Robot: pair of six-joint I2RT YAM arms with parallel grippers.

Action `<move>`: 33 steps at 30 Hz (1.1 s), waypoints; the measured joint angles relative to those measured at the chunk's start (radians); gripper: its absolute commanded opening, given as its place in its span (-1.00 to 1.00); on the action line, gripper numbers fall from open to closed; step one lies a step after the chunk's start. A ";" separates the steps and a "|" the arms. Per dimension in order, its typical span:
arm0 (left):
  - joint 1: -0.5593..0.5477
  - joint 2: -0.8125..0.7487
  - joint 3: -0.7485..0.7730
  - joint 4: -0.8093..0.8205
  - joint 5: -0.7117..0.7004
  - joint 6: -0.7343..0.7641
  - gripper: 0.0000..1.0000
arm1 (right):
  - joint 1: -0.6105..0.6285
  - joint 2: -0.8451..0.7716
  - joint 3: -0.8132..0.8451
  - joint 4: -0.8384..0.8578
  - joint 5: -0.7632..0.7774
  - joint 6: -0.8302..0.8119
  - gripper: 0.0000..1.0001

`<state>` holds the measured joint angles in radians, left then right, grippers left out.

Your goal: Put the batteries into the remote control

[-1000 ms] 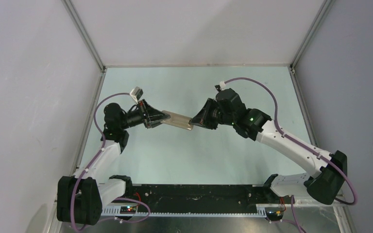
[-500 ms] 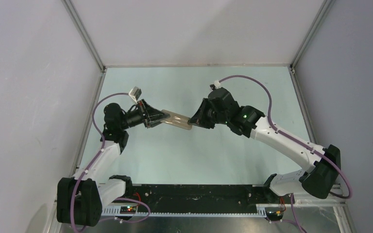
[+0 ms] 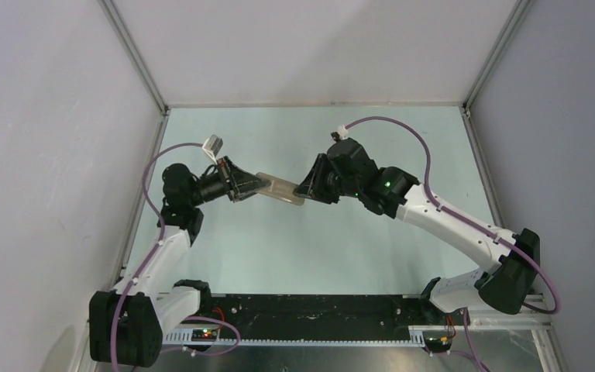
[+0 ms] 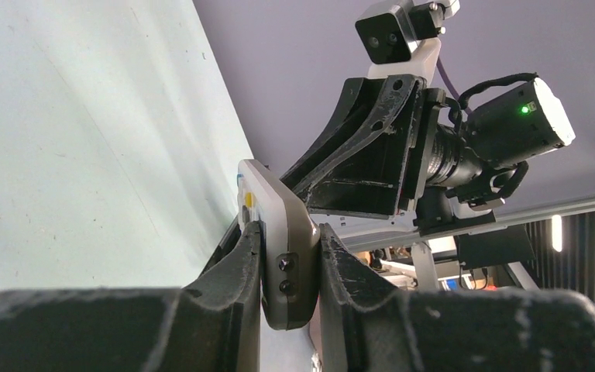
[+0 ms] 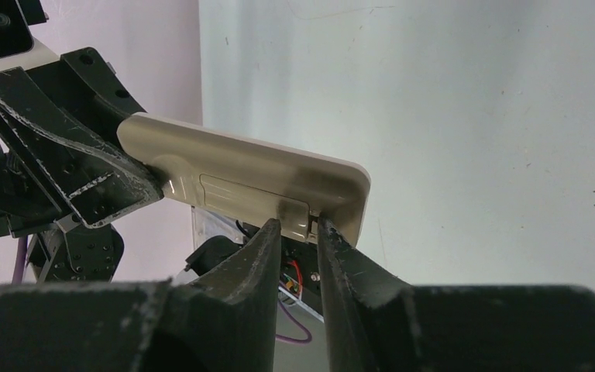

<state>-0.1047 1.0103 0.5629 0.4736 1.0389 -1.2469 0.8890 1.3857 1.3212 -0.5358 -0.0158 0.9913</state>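
My left gripper [image 3: 257,186] is shut on one end of the remote control [image 3: 280,189] and holds it in the air above the table. The left wrist view shows the remote control [image 4: 277,225] edge-on, pinched between both pads of the left gripper [image 4: 289,231]. The tan back with its battery cover [image 5: 252,194] faces the right wrist camera. My right gripper [image 5: 298,225] stands narrowly open. Its fingertips [image 5: 273,229] rest against the remote's [image 5: 240,167] edge at the cover's end, with nothing between them. In the top view the right gripper [image 3: 303,191] meets the remote's free end. The batteries are out of view.
The pale green table [image 3: 318,248] is enclosed by white walls with metal corner rails [image 3: 135,62]. A black strip [image 3: 310,310] with the arm bases runs along the near edge. Purple cables loop over both arms.
The right arm has shifted slightly left and its jaws have parted a little at the remote's free end. The left gripper keeps its hold, with the remote raised slightly.
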 measured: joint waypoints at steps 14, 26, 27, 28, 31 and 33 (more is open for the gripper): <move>-0.034 0.069 0.037 0.024 0.014 -0.036 -1.00 | 0.000 -0.059 0.002 -0.021 0.018 0.018 -0.02; -0.034 0.122 0.053 0.059 0.023 -0.135 -1.00 | -0.021 -0.090 0.002 -0.078 0.004 0.029 0.02; -0.033 0.124 0.057 0.064 0.023 -0.142 -1.00 | -0.021 -0.093 0.002 -0.085 0.004 0.029 0.02; -0.032 0.125 0.061 0.069 0.023 -0.149 -1.00 | -0.022 -0.096 0.002 -0.091 0.004 0.029 0.04; -0.029 0.128 0.072 0.080 0.028 -0.161 -1.00 | -0.023 -0.106 0.001 -0.098 0.005 0.029 0.21; -0.028 0.129 0.074 0.085 0.032 -0.167 -1.00 | -0.023 -0.113 0.001 -0.098 0.010 0.030 0.65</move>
<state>-0.1329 1.1389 0.6365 0.5591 1.0714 -1.4143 0.8661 1.2724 1.3224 -0.6342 -0.0059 1.0210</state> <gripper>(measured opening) 0.272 0.582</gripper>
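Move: The remote, held level by the left gripper with its battery cover facing up, has that cover's middle about 3 cm to the right hand's left, 1 cm ahead and 1 cm below. The remote's free end lies roughly 1 cm to the right hand's right, 1 cm back and 2 cm below; the left fingers are some 7 cm left and 2 cm ahead. From the left hand the cover is about 4 cm right and 1 cm back, near its height. Back the right gripper off the latch end of the battery cover: lift about 2.5 cm while easing right, then draw on to the right and slightly back, some 3 cm to the right in all, spreading the part-open fingers to a little over half. Keep the remote gripped in the left hand, shifting it about 1 cm right and forward, then up, and rolling it slightly so its forward edge dips. ##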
